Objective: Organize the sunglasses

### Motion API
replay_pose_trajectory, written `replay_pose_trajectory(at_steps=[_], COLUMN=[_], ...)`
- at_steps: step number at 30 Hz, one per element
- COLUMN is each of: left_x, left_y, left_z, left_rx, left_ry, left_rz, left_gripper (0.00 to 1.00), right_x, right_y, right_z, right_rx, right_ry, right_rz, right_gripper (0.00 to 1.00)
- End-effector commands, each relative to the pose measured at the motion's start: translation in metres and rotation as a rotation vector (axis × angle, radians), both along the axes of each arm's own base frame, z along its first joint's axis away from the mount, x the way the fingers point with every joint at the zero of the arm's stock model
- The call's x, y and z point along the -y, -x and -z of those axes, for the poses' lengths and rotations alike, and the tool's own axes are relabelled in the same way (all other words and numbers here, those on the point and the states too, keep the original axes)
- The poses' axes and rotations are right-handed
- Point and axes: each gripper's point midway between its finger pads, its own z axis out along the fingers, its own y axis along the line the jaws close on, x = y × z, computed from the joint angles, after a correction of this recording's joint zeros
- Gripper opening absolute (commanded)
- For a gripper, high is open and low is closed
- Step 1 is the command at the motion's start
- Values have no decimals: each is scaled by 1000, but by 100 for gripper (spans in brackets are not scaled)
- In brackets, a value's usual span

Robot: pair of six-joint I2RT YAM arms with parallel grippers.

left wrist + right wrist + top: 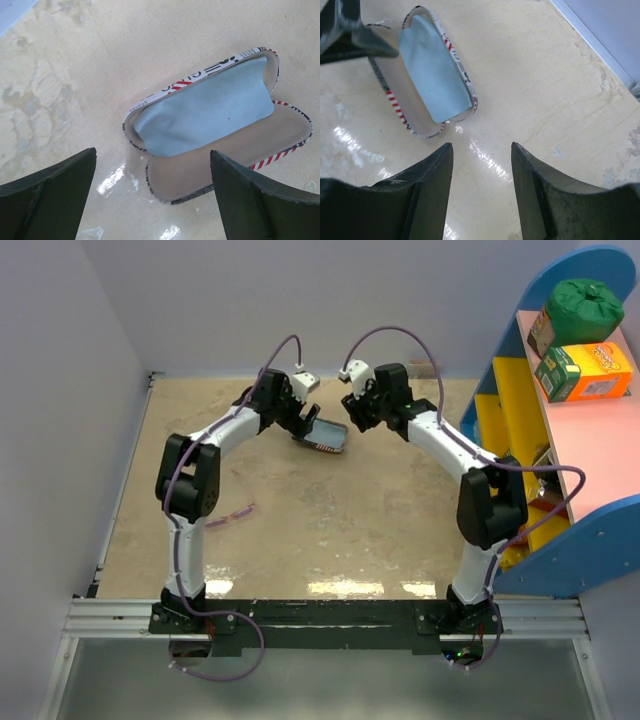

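An oblong flag-print case (pixel 328 437) lies open at the back middle of the table. A light blue cloth (pixel 210 110) is spread over one half of it, and the other half shows bare beige lining (pixel 240 145). The sunglasses do not show plainly in any view, and I cannot tell what lies under the cloth (pixel 432 75). My left gripper (pixel 152 151) hangs open just above the case's (pixel 395 95) near end, holding nothing. My right gripper (pixel 482 145) is open over bare table beside the case. Both grippers (pixel 308 422) (pixel 355 418) flank the case.
A blue and yellow shelf unit (pixel 520 410) stands at the right edge with a green bag (pixel 585 305) and an orange box (pixel 590 370) on top. A thin purple streak (pixel 232 514) lies beside the left arm, too small to identify. Walls close the back and left.
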Motion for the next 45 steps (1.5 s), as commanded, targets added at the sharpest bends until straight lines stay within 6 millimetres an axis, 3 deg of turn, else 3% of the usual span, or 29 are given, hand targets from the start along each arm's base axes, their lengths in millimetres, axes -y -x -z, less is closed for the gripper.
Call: replay_pose_trajectory(at_steps=[1, 2, 4, 7, 9, 14, 17, 19, 23, 30, 36, 39, 40, 42, 43, 44, 45], left_x=[-24, -33, -40, -54, -64, -102, -120, -130, -143, -149, -162, -174, -177, -179, -182, -182, -184], left_y=[-6, -4, 3, 26, 50, 104, 131, 135, 151, 150, 156, 162, 164, 165, 166, 166, 167], left_z=[-69, -83, -90, -102, -108, -107, -94, -91, -75, -58, -68, -71, -70, -70, -68, -68, -68], left_rx=[123, 137, 129, 124, 113, 81, 50, 79, 83, 50, 66, 79, 81, 80, 80, 84, 88], left_ry=[50, 63, 63, 50, 36, -6, -44, -51, -40, -53, -79, -96, -95, -87, -79, -66, -58], left_rz=[-39, -45, -37, -13, 14, 19, 14, -15, -50, -90, -126, -161, -172, -185, -195, -196, -202], left_gripper=[100, 100, 100, 100, 100, 100, 100, 100, 100, 100, 100, 100, 100, 100, 100, 100, 100], right_x=[7, 10, 16, 34, 43, 51, 47, 47, 54, 55, 68, 72, 72, 72, 69, 72, 71], right_y=[43, 55, 78, 106, 125, 154, 159, 162, 157, 146, 108, 90, 85, 69, 60, 48, 39], right_z=[-26, -24, -30, -32, -32, -16, -17, -10, -6, 2, 8, -4, 0, -14, -4, -15, -13], right_rx=[-40, -76, -78, -62, -39, -40, -13, -9, 13, -5, 4, 45, 37, 75, 62, 93, 92], right_ry=[17, 28, 41, 75, 88, 84, 50, 51, 81, 68, 115, 150, 162, 163, 175, 186, 191], right_rz=[-97, -116, -151, -153, -161, -196, -216, -217, -194, -123, 59, 129, 136, 171, 176, 214, 233], right_gripper=[54, 54, 57, 68, 80, 98, 98, 98, 98, 98, 98, 98, 98, 98, 98, 98, 98])
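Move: The sunglasses lie open on the table about 20 cm back from the left hand, 18 cm to its left and 7 cm below; from the right hand they are some 17 cm back and 32 cm left. The open case with the blue cloth spread inside lies level with the left hand, roughly 6 cm to its right and 5 cm below, and about 3 cm ahead and 8 cm left of the right hand, 12 cm lower. Lift the open, empty left gripper off the case about 11 cm, then swing it some 17 cm left and as far back, sinking partway again to hover over the sunglasses, fingers wide. Draw the right hand back about 17 cm and slightly right while opening it fully, then bring it forward again by about half of that as it dips, ending clear of the case. ##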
